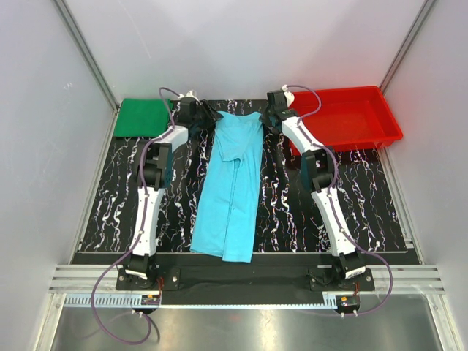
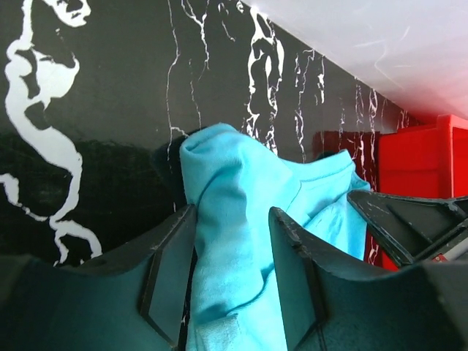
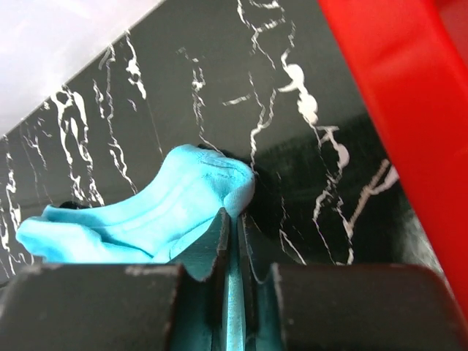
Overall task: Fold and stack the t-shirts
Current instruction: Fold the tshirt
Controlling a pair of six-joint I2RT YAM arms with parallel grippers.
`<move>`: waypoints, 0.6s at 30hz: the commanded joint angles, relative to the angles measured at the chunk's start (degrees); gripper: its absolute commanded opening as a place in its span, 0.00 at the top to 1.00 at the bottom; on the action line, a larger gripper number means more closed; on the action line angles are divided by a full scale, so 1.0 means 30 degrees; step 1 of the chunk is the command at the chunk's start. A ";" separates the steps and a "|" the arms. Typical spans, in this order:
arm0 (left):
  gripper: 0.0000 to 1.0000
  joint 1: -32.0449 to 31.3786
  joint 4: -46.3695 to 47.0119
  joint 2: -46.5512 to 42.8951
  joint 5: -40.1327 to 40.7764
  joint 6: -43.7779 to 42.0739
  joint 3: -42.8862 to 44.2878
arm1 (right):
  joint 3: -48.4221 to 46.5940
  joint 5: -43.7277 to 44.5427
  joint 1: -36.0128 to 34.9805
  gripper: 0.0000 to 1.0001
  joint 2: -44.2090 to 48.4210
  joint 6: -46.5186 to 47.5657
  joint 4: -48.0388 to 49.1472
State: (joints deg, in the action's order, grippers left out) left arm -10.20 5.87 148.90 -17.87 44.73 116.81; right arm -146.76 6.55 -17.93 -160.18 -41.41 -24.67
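The light cyan-blue t-shirt (image 1: 230, 183) lies as a long narrow strip down the middle of the black marbled mat, collar end at the far side. My left gripper (image 1: 212, 117) is at its far left corner. In the left wrist view the left gripper (image 2: 232, 219) stands open, with a raised fold of the cyan shirt (image 2: 234, 168) between the fingers. My right gripper (image 1: 267, 117) is at the far right corner. There the right gripper (image 3: 235, 216) is shut on a pinch of the cyan cloth (image 3: 175, 197). The dark green t-shirt (image 1: 142, 117) lies folded at the far left.
A red plastic tray (image 1: 380, 135) stands at the far right of the mat, close beside the right arm, and its wall (image 3: 395, 110) fills the right side of the right wrist view. White walls enclose the table on three sides.
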 commanded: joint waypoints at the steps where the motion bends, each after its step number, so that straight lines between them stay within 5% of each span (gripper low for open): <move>1: 0.51 0.0147 0.1383 0.0258 -0.0401 0.0236 0.1081 | -0.1263 0.0777 0.0089 0.90 -0.0570 0.0180 0.1978; 8: 0.56 0.0586 0.1501 0.1664 -0.0401 0.1495 0.2864 | -0.1617 -0.0392 0.0118 0.81 -0.0836 -0.0083 0.3066; 12: 0.76 0.0791 0.2144 0.2835 -0.0899 0.2490 0.4301 | -0.1881 -0.1156 0.0118 0.67 -0.0719 -0.0523 0.2920; 13: 0.89 0.0849 0.2261 0.3011 -0.0870 0.2550 0.4565 | -0.1997 -0.1244 0.0118 0.63 -0.0631 -0.0495 0.2600; 18: 1.00 0.1113 0.2439 0.3307 -0.0199 0.2289 0.5300 | -0.1764 -0.1362 0.0118 0.49 0.0801 0.0295 0.1546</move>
State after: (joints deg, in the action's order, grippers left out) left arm -7.60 9.10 159.06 -19.14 51.59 129.51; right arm -149.58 3.40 -17.85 -162.39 -42.04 -19.25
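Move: The left hand's open fingers are just short of the t-shirt's far left corner, about 3 cm ahead and roughly 2 cm lower. The green stack is about 24 cm to its left, level with it. The right hand already pinches the far right corner, with the left corner some 14 cm to its left and about 2 cm ahead. The red bin's middle is roughly 25 cm to its right, about level fore and aft. Closing from half open to shut, the left fingers pinch the t-shirt's far left corner after the hand has slid about 4 cm forward and 2 cm left over it. The right hand, still gripping the right corner, first pushes some 1.5 cm forward, then opens to about half and lets go of it while easing left and up about a centimetre each, the fingers staying astride the cloth. ##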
